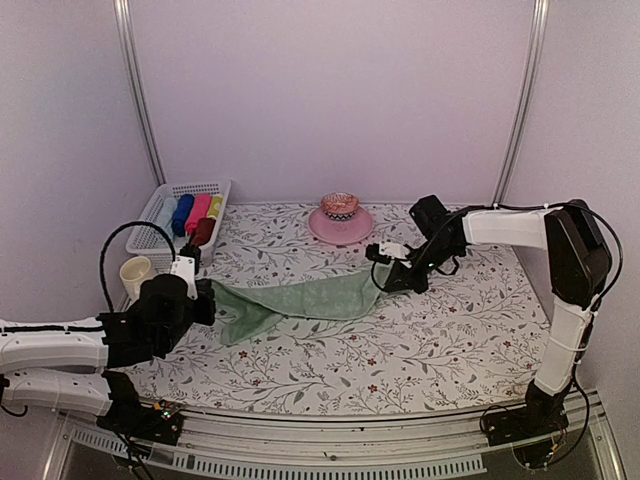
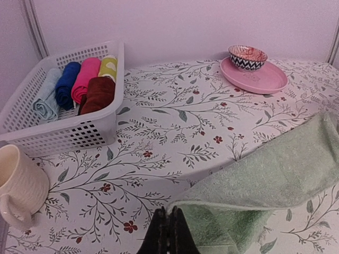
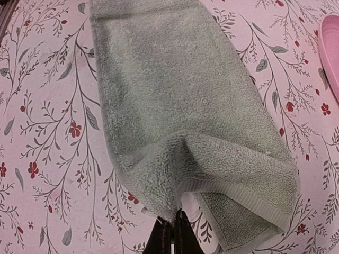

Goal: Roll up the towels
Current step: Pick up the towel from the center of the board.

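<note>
The pale green towel (image 1: 300, 298) hangs stretched across the floral table cover between my two grippers, sagging onto the cover in the middle. My left gripper (image 1: 210, 300) (image 2: 169, 212) is shut on its left corner, and the cloth (image 2: 275, 174) folds away to the right. My right gripper (image 1: 386, 280) (image 3: 177, 217) is shut on a bunched fold of its right end, with the rest of the towel (image 3: 175, 95) running up towards my left gripper. The dark red-brown towel (image 1: 203, 232) (image 2: 98, 94) lies rolled in the basket.
A white basket (image 1: 160, 200) (image 2: 69, 53) at the back left holds several rolled coloured cloths. A cream mug (image 1: 135, 272) (image 2: 18, 180) stands in front of it. A pink plate (image 1: 320, 228) (image 2: 265, 84) with a patterned bowl (image 1: 339, 206) (image 2: 247, 56) sits at the back centre.
</note>
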`<state>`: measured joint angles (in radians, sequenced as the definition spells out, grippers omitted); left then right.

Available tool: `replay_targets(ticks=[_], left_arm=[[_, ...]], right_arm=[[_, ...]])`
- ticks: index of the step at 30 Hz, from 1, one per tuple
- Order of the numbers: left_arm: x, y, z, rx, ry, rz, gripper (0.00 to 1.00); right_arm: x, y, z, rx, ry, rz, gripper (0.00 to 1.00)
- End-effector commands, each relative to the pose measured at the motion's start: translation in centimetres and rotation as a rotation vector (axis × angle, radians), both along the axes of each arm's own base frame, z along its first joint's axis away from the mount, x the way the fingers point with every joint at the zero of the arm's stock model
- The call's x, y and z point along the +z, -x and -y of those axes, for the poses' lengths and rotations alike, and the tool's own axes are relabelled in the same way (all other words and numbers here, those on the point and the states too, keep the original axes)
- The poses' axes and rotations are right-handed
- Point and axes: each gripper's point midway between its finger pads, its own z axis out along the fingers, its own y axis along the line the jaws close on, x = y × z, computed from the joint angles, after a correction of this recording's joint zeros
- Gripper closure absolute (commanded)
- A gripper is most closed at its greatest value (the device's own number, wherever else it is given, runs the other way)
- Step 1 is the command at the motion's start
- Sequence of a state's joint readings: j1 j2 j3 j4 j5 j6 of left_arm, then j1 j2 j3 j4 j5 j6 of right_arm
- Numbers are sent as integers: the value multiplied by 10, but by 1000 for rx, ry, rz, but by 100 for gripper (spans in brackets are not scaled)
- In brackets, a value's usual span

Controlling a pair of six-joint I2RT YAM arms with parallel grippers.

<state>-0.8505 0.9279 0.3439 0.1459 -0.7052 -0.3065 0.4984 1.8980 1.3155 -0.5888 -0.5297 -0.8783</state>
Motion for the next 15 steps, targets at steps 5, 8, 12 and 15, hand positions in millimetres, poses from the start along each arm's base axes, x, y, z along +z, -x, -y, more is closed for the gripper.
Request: replay_targets(ticks=[5, 8, 12, 15], left_arm=[[68, -9, 16, -77, 29, 119, 100], [99, -6, 18, -103, 53, 164, 100], [130, 8, 23, -180, 114, 205, 100], [152, 25, 31, -268, 173, 241, 100]], right_arm=[[76, -40, 42, -208, 107, 247, 98], [114, -41, 71, -274, 120, 341, 98], [146, -11, 101, -291, 148, 403, 98], [181, 22, 109, -251, 115, 445, 98]])
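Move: The green towel is already pinched at both ends; its middle lies about 20 cm to the left gripper's right, 3 cm ahead and 10 cm below, and some 20 cm to the right gripper's left, about 2 cm back and 3 cm below. From the left gripper, the basket is about 28 cm ahead and 15 cm left, the mug 7 cm ahead and 20 cm left. The pink plate lies 25 cm ahead of the right gripper and 11 cm to its left. Keep both grippers shut on the towel's ends and raise them together off the board: left about 13 cm up, drifting just 2 cm right while its fingers tip up. Draw the right gripper some 16 cm up and 9 cm right, away from the left, swinging its fingers about 30 degrees to point more forward. ##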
